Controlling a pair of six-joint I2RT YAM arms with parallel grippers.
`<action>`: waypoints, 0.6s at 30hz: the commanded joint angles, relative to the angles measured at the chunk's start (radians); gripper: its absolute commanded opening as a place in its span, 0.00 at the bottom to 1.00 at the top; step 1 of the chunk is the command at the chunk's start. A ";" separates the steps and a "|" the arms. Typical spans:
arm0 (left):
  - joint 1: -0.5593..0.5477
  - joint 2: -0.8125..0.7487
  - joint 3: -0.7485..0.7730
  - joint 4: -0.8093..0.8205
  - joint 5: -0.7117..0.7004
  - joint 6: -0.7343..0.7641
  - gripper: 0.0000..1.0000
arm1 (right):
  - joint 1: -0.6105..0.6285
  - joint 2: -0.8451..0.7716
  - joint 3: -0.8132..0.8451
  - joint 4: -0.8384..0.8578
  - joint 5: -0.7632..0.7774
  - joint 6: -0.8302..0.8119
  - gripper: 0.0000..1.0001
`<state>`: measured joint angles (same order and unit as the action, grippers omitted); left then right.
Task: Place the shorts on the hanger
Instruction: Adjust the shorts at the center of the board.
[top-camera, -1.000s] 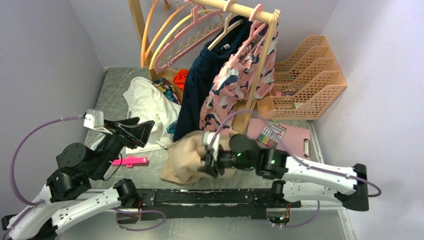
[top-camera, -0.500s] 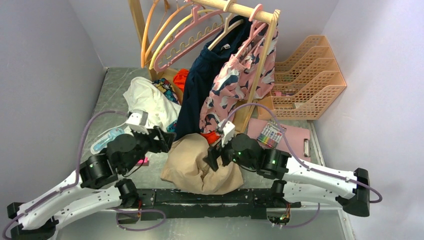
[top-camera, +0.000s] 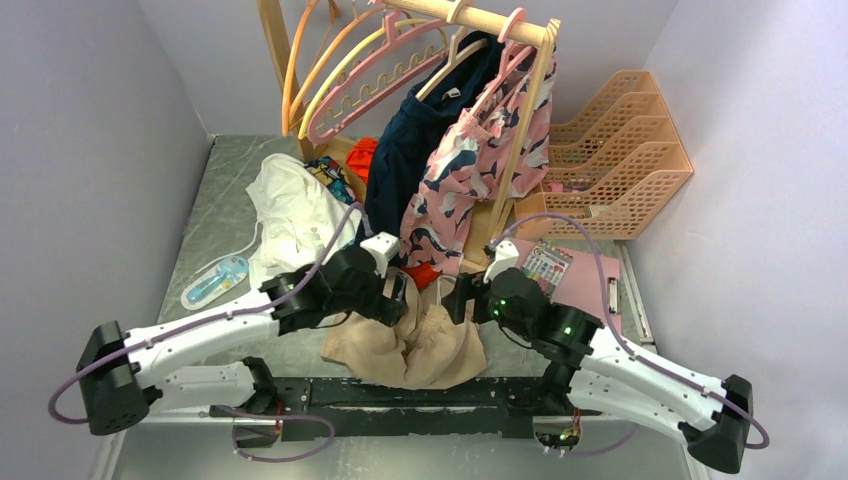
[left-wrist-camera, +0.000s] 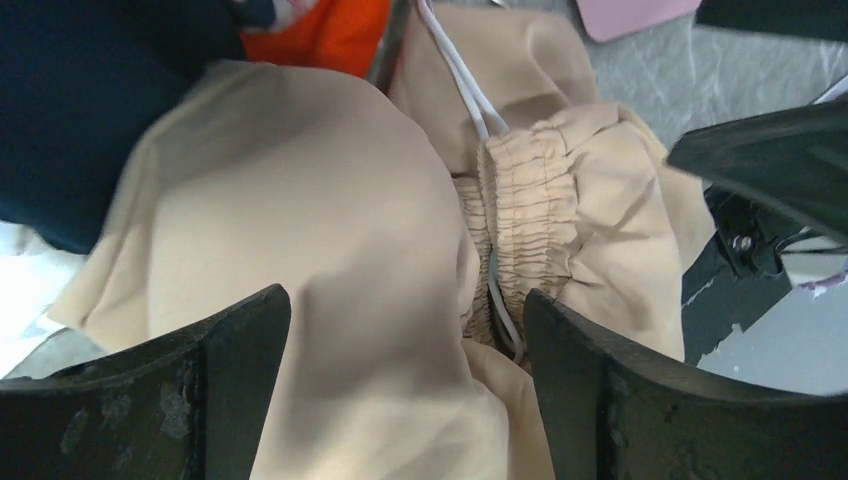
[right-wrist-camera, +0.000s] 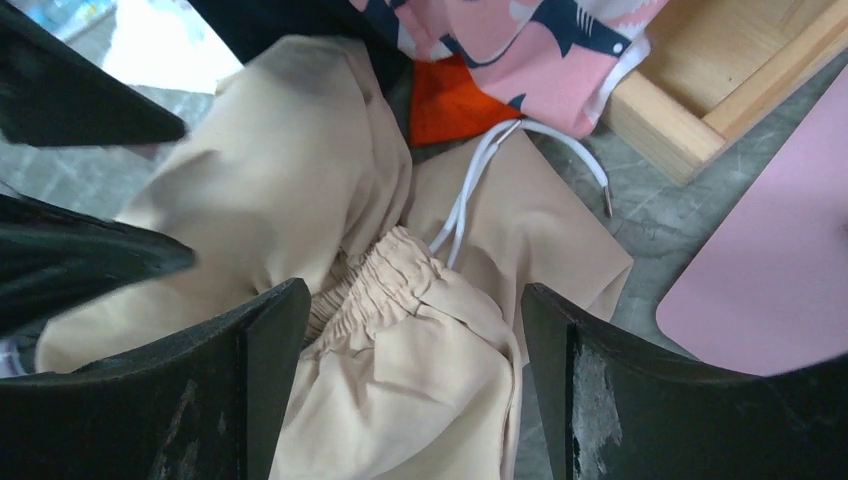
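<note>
The tan shorts (top-camera: 420, 348) lie in a crumpled heap on the table near the front, waistband (left-wrist-camera: 535, 215) and white drawstring (right-wrist-camera: 470, 190) showing. My left gripper (top-camera: 398, 300) hovers open over their left part, with fabric bulging up between the wide jaws in the left wrist view (left-wrist-camera: 405, 310). From the right, my right gripper (top-camera: 455, 298) stands open just above the waistband (right-wrist-camera: 412, 300). Neither pair of jaws is closed on the cloth. The pink hanger (top-camera: 380, 78) hangs on the wooden rail at the back, apart from both grippers.
A wooden rack (top-camera: 525, 130) holds orange and yellow hangers, a navy garment (top-camera: 400, 170) and a pink patterned garment (top-camera: 465, 170). White cloth (top-camera: 290, 205) lies at left. An orange cloth (right-wrist-camera: 455, 105) is beside the shorts. Orange trays (top-camera: 620, 160) and a pink clipboard (top-camera: 565, 275) sit at right.
My right gripper let go of the shorts and opened; the heap dropped onto the table. My left arm swung in from the left until its open gripper was over the shorts.
</note>
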<state>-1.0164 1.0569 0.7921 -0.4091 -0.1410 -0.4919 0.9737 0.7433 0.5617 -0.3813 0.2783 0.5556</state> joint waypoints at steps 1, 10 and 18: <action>-0.011 0.061 0.044 0.069 0.104 0.043 0.92 | -0.006 -0.062 -0.014 -0.023 0.052 0.042 0.82; -0.015 0.187 -0.008 0.079 0.018 0.036 0.57 | -0.005 -0.070 -0.014 0.023 0.010 0.019 0.82; -0.015 -0.070 -0.056 0.062 -0.172 -0.048 0.07 | -0.005 0.004 0.013 0.129 -0.135 -0.078 0.79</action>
<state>-1.0256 1.1599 0.7609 -0.3710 -0.1883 -0.4915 0.9726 0.7227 0.5514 -0.3393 0.2272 0.5426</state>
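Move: The shorts lie crumpled under the left hand, their middle about 7 cm below it, some 6 cm back and 2 cm to its right. The orange cloth is roughly 6 cm ahead of this hand and 4 cm to its right, while the white cloth lies about 16 cm ahead and 21 cm to its left, all at table level. From the right hand the middle of the shorts is about 10 cm to the left, 7 cm back and 7 cm below. The left hand sinks about 5 cm onto the near-side leg fabric of the shorts, just left of the gathered waistband, drifting about 1 cm to the right on the way, and its wide-open fingers shut near the bottom and pinch a fold of the cloth. It then turns upward, rising some 1.5 cm with the fingers shut, while the right hand stays nearly in place with its fingers open over the waistband. ##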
